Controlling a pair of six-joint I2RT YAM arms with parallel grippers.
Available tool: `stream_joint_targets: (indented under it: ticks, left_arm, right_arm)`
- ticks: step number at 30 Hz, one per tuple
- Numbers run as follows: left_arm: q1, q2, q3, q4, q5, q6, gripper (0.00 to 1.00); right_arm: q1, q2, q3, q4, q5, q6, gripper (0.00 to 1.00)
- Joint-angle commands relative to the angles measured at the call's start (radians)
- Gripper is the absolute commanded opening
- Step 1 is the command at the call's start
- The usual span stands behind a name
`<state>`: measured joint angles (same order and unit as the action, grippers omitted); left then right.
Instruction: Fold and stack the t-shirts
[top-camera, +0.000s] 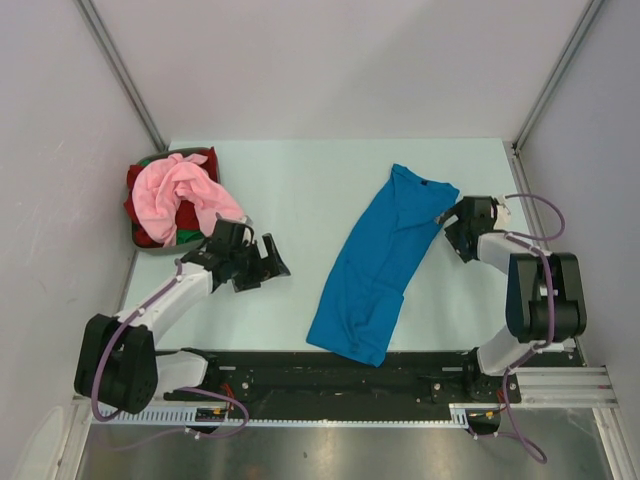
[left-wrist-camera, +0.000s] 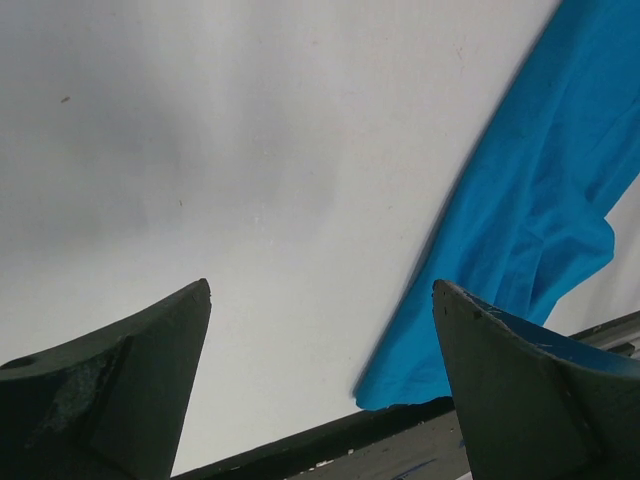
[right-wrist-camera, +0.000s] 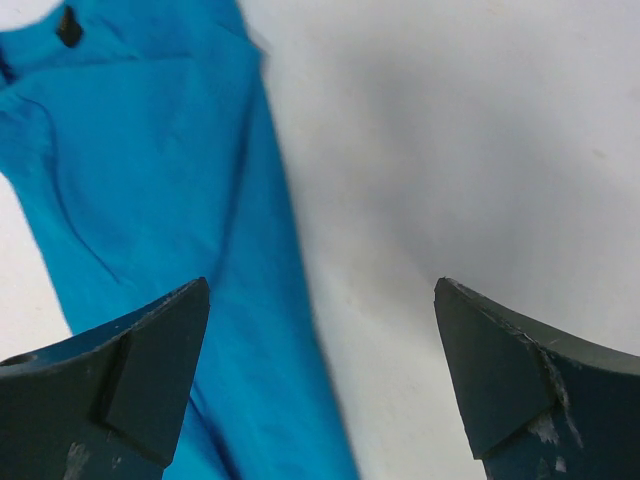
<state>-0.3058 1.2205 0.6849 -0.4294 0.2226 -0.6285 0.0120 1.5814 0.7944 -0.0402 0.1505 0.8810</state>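
Observation:
A bright blue t-shirt (top-camera: 380, 265) lies folded lengthwise into a long strip, slanting across the middle of the table, collar at the far end. A light pink t-shirt (top-camera: 180, 190) is heaped on a red one (top-camera: 148, 215) in the basket, with a bit of green (top-camera: 190, 237) showing. My left gripper (top-camera: 270, 262) hovers open left of the blue strip, whose near corner (left-wrist-camera: 540, 200) shows in the left wrist view beside its empty fingers (left-wrist-camera: 130, 390). My right gripper (top-camera: 452, 228) stands open at the strip's far right edge, over the blue cloth (right-wrist-camera: 150, 180) and bare table, holding nothing.
The dark grey basket (top-camera: 152, 248) sits at the table's far left corner. A black rail (top-camera: 330, 375) runs along the near edge, just below the blue shirt's hem. Pale table surface (top-camera: 300, 180) shows between basket and shirt. Walls enclose the table.

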Motion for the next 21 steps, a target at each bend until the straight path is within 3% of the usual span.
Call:
stream_joint_targets:
  ticks: [1,11,13,16,17,21]
  left_arm:
    - [-0.007,0.013,0.051,0.026,0.004,0.004,0.97]
    - [-0.007,0.073,0.079,0.041,-0.006,-0.003,0.97]
    - [-0.007,0.086,0.079,0.047,-0.008,-0.013,0.97]
    - [-0.007,0.102,0.079,0.064,-0.002,-0.026,0.97]
    - [-0.007,0.106,0.079,0.067,-0.002,-0.028,0.97]
    - [-0.009,0.112,0.079,0.069,-0.009,-0.031,0.97]
  right_arm:
    - [-0.037,0.106,0.084,0.125,-0.063,-0.007,0.99]
    - [-0.046,0.321,0.232,0.160,-0.123,0.001,0.97]
    - [-0.040,0.374,0.264,0.157,-0.140,0.006,0.87]
    - [-0.032,0.461,0.344,0.137,-0.216,0.013,0.62]
    - [-0.027,0.477,0.382,0.125,-0.226,0.015,0.50]
    - [-0.015,0.551,0.468,0.109,-0.249,0.023,0.22]
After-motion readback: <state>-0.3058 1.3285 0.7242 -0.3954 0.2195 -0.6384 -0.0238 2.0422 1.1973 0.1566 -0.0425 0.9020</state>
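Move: The blue t-shirt's right edge, near its far end, lies about 13 cm ahead of the right hand, 2 cm to its left and some 3 cm lower. The shirt's far right corner is roughly 15 cm ahead and 3 cm right, and the dark tag some 18 cm ahead and 8 cm left, both on the table. From the left hand that edge is about 22 cm farther out and 48 cm to the right. Run the right gripper forward about 13 cm along the blue t-shirt's right edge towards its far end, fingers wide open and wrist tipping up some 10 degrees. Towards the end of the reach, ease slightly left and down and close the fingers to about a third, gathering the edge into a fold between the tips. ##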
